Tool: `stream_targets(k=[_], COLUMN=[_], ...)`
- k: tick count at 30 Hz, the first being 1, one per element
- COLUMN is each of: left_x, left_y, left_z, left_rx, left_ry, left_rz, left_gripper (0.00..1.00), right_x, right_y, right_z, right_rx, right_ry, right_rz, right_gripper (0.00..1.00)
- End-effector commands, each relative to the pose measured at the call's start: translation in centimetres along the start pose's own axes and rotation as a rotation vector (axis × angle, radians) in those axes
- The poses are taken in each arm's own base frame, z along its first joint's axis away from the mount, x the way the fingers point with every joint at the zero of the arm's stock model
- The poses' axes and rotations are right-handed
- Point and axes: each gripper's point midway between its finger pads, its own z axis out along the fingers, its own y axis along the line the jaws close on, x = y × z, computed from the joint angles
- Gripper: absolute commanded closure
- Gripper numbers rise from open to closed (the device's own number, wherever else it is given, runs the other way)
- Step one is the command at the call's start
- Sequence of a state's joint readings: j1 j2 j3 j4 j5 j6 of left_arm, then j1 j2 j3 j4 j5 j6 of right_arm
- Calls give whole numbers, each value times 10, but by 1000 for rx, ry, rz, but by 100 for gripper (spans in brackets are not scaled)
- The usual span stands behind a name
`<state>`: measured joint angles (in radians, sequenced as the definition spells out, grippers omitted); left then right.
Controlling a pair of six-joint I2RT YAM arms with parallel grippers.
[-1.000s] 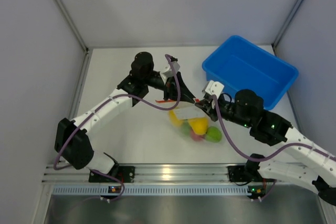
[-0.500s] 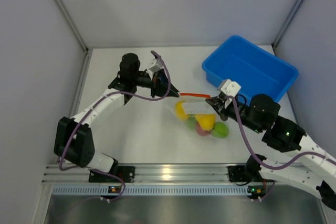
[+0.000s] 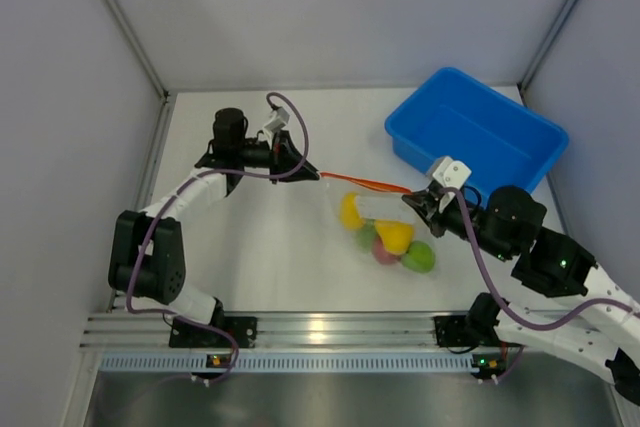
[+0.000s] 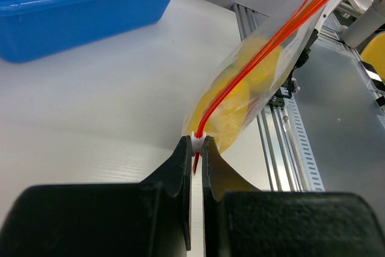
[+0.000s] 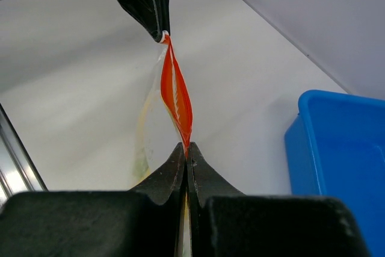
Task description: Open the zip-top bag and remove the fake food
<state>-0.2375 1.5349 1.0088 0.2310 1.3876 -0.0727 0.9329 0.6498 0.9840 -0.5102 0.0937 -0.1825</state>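
The zip-top bag [image 3: 372, 209] is stretched between both grippers, its orange-red zip strip [image 3: 362, 183] taut and its two sides parted into a narrow slit [image 5: 177, 97]. My left gripper [image 3: 304, 169] is shut on the white slider at the strip's left end [image 4: 197, 141]. At the opposite end my right gripper [image 3: 411, 199] is shut on the strip [image 5: 186, 148]. The fake food sags inside the clear bag: two yellow pieces [image 3: 350, 210] [image 3: 394, 235], a red one [image 3: 385, 253] and two green ones [image 3: 419, 258]. Yellow fruit [image 4: 240, 88] shows through the plastic in the left wrist view.
A blue plastic bin [image 3: 475, 132] stands at the back right, close behind the right arm [image 4: 84, 4] [image 5: 337, 161]. An aluminium rail [image 3: 330, 330] runs along the near table edge. Grey walls close in the table on three sides.
The left gripper has drawn back to the left and the right gripper to the right. The zip strip between them has grown longer, and the bag with its fruit has shifted right.
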Motion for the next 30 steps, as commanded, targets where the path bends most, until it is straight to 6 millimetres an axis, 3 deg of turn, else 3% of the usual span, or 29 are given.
stream_targets(k=[1,4,5,7,8,11,14,16,21,25,30], left_x=[3,4,1,-5,-10,-24,-41,-56,-79,-73,-60], left_y=[17,16,14,10,9,-6,-24,-18,-53,-87,-93], left_z=[-14,-15,-15,-13,-8,8,26,32,69,84,85], left_rx=[-45,-39,-41,-46,-61,-37,-21,-102,-26,132,166], left_ry=[-17,-17,-19,-21,-22,-18,-23,-47,-57,-30,-14], left_rz=[6,-23,-16,-2,11,63,143,179,292,321,316], left_gripper=[100,95,83,73,46,34,30,30,29,30,30], right_x=[-32,-29,-29,-30,-31,-26,-20,-16,-18,-19,-21], right_y=[-8,-4,-2,3,4,9,12,19,25,25,27], right_z=[-19,-15,-15,-14,-14,-12,-10,-10,-14,-12,-13], right_rx=[29,10,-1,-23,-28,-52,-68,-105,-138,-139,-152], right_ry=[-117,-114,-117,-132,-142,-137,-121,-110,-134,-130,-135], right_rz=[41,47,50,50,51,44,41,29,23,26,22], right_gripper=[100,100,100,100,100,100,100,100,100,100,100])
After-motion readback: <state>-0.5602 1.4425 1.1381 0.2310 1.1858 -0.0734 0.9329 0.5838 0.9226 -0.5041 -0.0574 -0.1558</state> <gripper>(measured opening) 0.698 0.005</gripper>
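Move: The left hand holds the slider at the red zipper's left end; the middle of the bag's mouth lies about 9 cm to its right, 5 back and 4 higher. From the left hand, the nearer yellow food hangs some 7 cm right, 4 back and 8 below, the red food about 15 right, 10 back and 12 below. From the right hand, gripping the other end, that mouth is roughly 9 cm left, 5 ahead and 4 lower. Left fingers open off the slider, then travel 9 cm right, rising and backing towards the mouth; right keeps gripping. ##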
